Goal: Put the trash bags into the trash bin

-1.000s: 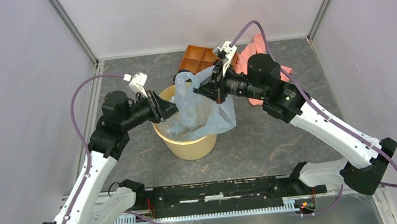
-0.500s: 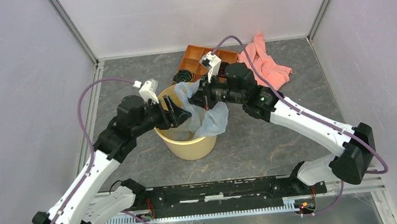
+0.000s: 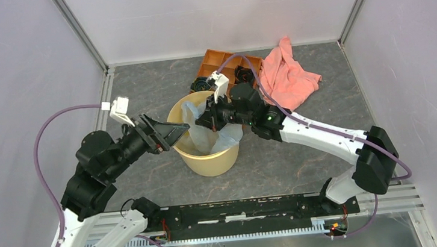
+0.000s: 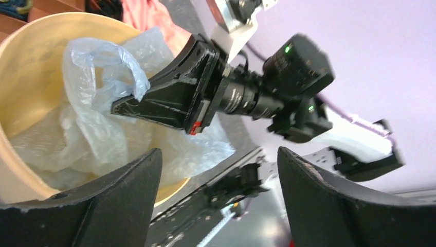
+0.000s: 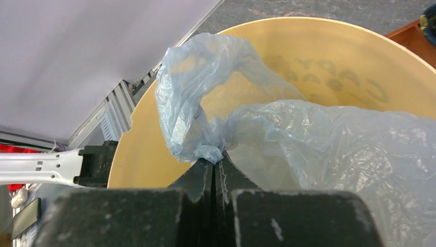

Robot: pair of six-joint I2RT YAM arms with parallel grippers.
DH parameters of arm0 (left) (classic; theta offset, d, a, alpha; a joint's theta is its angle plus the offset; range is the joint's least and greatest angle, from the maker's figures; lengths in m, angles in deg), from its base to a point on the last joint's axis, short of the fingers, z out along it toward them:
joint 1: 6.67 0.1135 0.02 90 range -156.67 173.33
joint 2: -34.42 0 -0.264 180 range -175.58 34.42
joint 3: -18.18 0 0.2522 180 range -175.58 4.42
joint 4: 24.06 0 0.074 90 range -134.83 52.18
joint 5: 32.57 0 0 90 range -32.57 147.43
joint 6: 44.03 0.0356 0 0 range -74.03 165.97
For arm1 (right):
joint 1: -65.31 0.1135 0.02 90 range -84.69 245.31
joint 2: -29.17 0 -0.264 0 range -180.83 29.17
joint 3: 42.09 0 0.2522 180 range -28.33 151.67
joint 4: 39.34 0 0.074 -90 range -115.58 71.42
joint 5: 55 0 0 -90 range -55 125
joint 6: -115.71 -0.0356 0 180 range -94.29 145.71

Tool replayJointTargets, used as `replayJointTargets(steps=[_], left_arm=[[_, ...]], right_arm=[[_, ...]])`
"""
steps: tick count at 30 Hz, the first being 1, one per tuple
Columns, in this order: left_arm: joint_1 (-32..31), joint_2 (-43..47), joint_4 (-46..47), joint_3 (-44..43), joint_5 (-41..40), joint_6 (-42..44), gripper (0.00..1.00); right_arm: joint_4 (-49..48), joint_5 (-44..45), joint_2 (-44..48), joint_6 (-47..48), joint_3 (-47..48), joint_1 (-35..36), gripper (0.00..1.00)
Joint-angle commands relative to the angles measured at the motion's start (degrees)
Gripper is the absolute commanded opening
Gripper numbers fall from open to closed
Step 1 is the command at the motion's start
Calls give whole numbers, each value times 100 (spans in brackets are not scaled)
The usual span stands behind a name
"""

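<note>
The trash bin (image 3: 212,160) is a round tan-yellow bucket in the middle of the table. A filmy pale blue trash bag (image 3: 206,131) hangs into it, with one side draped over the right of the rim. My right gripper (image 3: 199,123) is over the bin mouth, shut on a bunched loop of the bag (image 5: 195,103); the jaws are pressed together at the pinch (image 5: 213,160). My left gripper (image 3: 185,128) is at the bin's left rim, open, with nothing between its fingers (image 4: 128,190). The left wrist view shows the bag (image 4: 92,98) inside the bin (image 4: 25,67).
An orange compartment tray (image 3: 217,62) with dark items stands behind the bin. A pink cloth (image 3: 287,77) lies at the back right. Enclosure walls close in the left, right and back sides.
My left gripper has opened, let go of the bag and drawn back to the left. The right gripper has carried the bag left and lower, over the bin mouth.
</note>
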Motion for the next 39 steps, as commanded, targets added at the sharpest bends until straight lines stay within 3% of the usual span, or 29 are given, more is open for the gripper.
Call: replayJointTargets(steps=[1,4,14,16,21,27,29,31,33,37,39], left_arm=[[1,-141,589,-23,-163,-1217,87],[1,-501,397,-236,-647,-1512,76],[1,-1464,85,-679,-1173,-2214,78],[1,-1570,113,-610,-1186,-2360,73],[1,-1760,-15,-705,-1486,-2339,58],[1,-1937,-57,-783,-1657,-2057,23],[3,-1898,79,-759,-1575,-1894,9],[1,-1864,290,-805,-1391,-1572,3],[1,-1785,394,-853,-1177,-1194,2],[3,-1406,493,-564,-1025,-763,2],[3,-1187,494,-379,-1067,-641,2]], right_arm=[[-924,408,543,-72,-389,54,0],[-935,352,600,-64,-425,62,1],[-999,92,544,171,-258,114,1],[-1009,93,551,249,-258,139,1],[-1022,121,641,393,-320,145,1],[-834,39,722,685,-270,143,9],[-488,177,796,962,-143,150,19],[319,531,860,1357,164,139,34],[1170,816,966,1846,504,140,52],[1929,1180,1196,2461,881,143,75],[1993,1216,1252,2649,944,142,82]])
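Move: The trash bag's gathered top, still pinched in the right fingers, lies about 8 cm ahead of the open left hand, 3 cm right and 4 cm below. The bin's middle is roughly 7 cm ahead, 10 cm right and 22 cm below it; the wooden tray stands about 23 cm beyond the bin and 9 cm farther right. From the right hand, the bag top is about 2 cm ahead and 2 cm left, level with it. Left hand reaches about 9 cm forward, sinking, and pinches the bag's top; right opens and withdraws 5 cm rightward. ##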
